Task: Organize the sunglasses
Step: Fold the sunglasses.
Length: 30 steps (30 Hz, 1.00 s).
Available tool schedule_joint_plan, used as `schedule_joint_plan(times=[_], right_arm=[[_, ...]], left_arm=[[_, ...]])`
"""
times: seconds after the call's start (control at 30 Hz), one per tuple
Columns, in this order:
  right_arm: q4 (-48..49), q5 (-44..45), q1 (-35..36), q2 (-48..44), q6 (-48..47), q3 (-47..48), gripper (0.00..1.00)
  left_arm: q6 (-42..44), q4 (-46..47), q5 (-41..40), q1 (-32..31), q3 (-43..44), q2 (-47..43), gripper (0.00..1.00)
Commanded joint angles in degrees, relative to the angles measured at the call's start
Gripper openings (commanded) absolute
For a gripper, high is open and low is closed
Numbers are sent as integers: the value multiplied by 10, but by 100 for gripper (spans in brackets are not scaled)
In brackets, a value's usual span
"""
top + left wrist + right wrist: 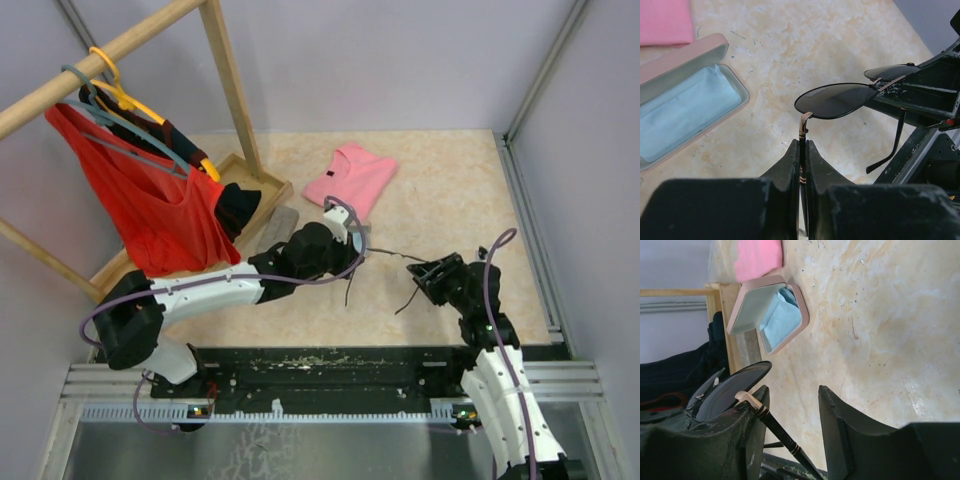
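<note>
One pair of sunglasses (395, 254) with dark lenses hangs in the air between my two grippers, above the middle of the table. My left gripper (803, 142) is shut on one slim arm of the sunglasses (835, 100), right behind the hinge. Opposite it, my right gripper (792, 392) stands open. The other arm of the sunglasses (730, 390) rests against its left finger (752, 415), with the lens above that finger. Just left of the sunglasses lies an open pink case (685, 105) with a light-blue cloth (780, 315) inside.
A folded pink shirt (350, 175) lies behind the grippers. A grey case (280, 225) sits beside the wooden rack base (250, 190). The rack at back left carries a red garment (150, 200) on hangers. Walls enclose the table at the back and the right.
</note>
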Motion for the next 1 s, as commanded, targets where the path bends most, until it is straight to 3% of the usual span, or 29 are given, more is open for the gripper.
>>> schedule_joint_plan(times=[0.0, 0.3, 0.53, 0.83, 0.97], right_arm=[[-29, -18, -3, -18, -48, 39, 45], [-144, -2, -2, -75, -177, 132, 46], [-194, 30, -2, -66, -280, 214, 46], [-186, -172, -2, 80, -430, 308, 44], [-193, -218, 1, 131, -466, 352, 43]], left_arm=[[21, -28, -32, -2, 35, -15, 1], [67, -110, -96, 5, 79, -36, 1], [109, -188, -108, 20, 105, -57, 1], [233, -261, -65, 24, 124, -80, 1], [266, -278, -31, 24, 125, -88, 2]])
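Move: The left hand still grips the sunglasses at their left hinge, the frame reaching right so that its middle lies some 7 cm right and 1 cm back. The open case with the blue cloth lies about 9 cm ahead, 3 cm left and 12 cm below that hand, the grey case roughly 12 cm ahead and 18 cm left. From the right hand, already open around the right hinge, the sunglasses' middle is about 7 cm left, 1 cm ahead and 2 cm up. The right hand's open fingers come clear of the right temple, backing off about 2 cm, then rising some 11 cm above the sunglasses' free end; late on it turns counter-clockwise and eases left, its left side dipped. The left hand keeps its pinch on the left hinge and carries the sunglasses left and up, slightly forward, about 8 cm in all, rolling its left side up some 20 degrees. ##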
